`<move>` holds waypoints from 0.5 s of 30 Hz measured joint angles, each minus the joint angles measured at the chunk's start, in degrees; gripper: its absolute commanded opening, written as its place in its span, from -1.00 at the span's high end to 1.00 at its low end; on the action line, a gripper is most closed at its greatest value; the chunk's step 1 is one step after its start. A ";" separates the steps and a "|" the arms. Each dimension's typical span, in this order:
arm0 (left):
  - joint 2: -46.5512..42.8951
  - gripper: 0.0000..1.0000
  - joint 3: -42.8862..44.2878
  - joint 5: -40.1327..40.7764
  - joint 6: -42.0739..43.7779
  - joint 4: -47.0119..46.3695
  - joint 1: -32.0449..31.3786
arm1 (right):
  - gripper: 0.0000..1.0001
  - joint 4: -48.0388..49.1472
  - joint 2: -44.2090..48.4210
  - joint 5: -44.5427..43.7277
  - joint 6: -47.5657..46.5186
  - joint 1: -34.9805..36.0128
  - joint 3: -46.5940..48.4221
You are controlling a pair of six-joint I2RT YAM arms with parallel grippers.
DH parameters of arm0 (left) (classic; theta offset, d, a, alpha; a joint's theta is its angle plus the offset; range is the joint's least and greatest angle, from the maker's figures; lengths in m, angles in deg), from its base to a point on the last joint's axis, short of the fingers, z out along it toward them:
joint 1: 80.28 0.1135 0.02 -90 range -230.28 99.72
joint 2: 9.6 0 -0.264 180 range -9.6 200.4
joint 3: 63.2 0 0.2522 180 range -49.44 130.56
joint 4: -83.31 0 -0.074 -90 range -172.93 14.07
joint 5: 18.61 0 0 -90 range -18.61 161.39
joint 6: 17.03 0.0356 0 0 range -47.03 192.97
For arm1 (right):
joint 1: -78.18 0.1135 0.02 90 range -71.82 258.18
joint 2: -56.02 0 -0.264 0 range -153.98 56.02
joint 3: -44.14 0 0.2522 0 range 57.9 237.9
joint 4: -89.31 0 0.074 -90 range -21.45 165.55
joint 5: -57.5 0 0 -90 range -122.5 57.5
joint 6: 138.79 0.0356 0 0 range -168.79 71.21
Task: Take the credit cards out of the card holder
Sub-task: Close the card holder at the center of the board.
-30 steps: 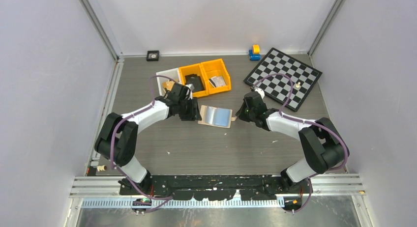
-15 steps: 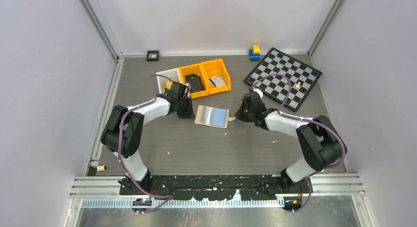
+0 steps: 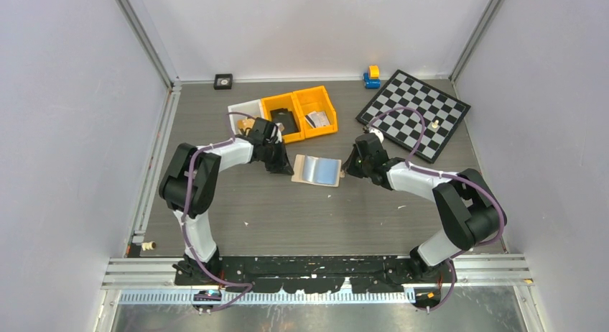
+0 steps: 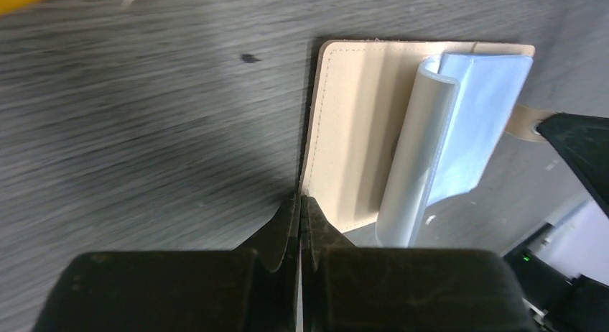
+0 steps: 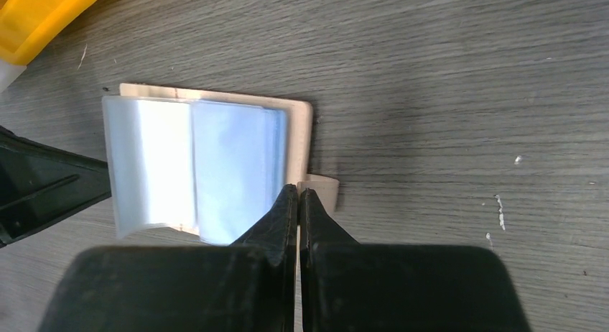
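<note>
The beige card holder lies open on the dark table between my two grippers, its see-through sleeves glaring pale blue and one sleeve curling upward. Whether credit cards sit inside them I cannot tell. My left gripper is shut, its tips right at the holder's left edge. My right gripper is shut too, tips at the holder's right edge beside its small tab. Silvery card-like pieces lie in the right orange bin.
Two orange bins and a white bin stand just behind the left gripper, one orange bin holding a dark item. A chessboard lies at the back right, with a blue-and-yellow toy near it.
The left gripper's jaws have closed from partly open at the holder's left edge. The left arm's elbow has swung inward. The right arm has barely moved.
</note>
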 measured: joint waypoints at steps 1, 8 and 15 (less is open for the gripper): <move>0.37 1.00 -0.07 -1.42 -0.70 -0.74 0.02 | 0.99 0.04 0.00 0.04 0.00 0.00 0.02; 2.10 1.00 -5.03 -14.01 -7.69 -12.79 -0.28 | 0.99 0.42 -1.09 1.16 0.04 0.00 0.11; 3.63 1.00 -6.14 -20.00 -11.82 -20.33 -0.68 | 0.99 0.44 -1.88 1.33 0.04 -0.33 0.17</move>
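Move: The card holder lies open just right of the left hand, whose tips are at its left edge; its middle is about 8 cm to the right, 1 cm ahead and at about tip height. The strap is some 16 cm to the right and level fore-and-aft; the right orange box is 20 cm ahead and 7 cm to the right. From the right hand, the holder's middle is 9 cm left, 1 cm ahead and 2 cm down, with the strap at its fingertips. Rightward goes the left hand, about 5 cm with a slight draw back and a small late rise, its shut fingertips pushing the holder's left edge towards the right hand while the wrist tips some 20 degrees so the fingers point flatter to the right. The right hand stays at the strap with fingers shut, sinking only about 1 cm. ##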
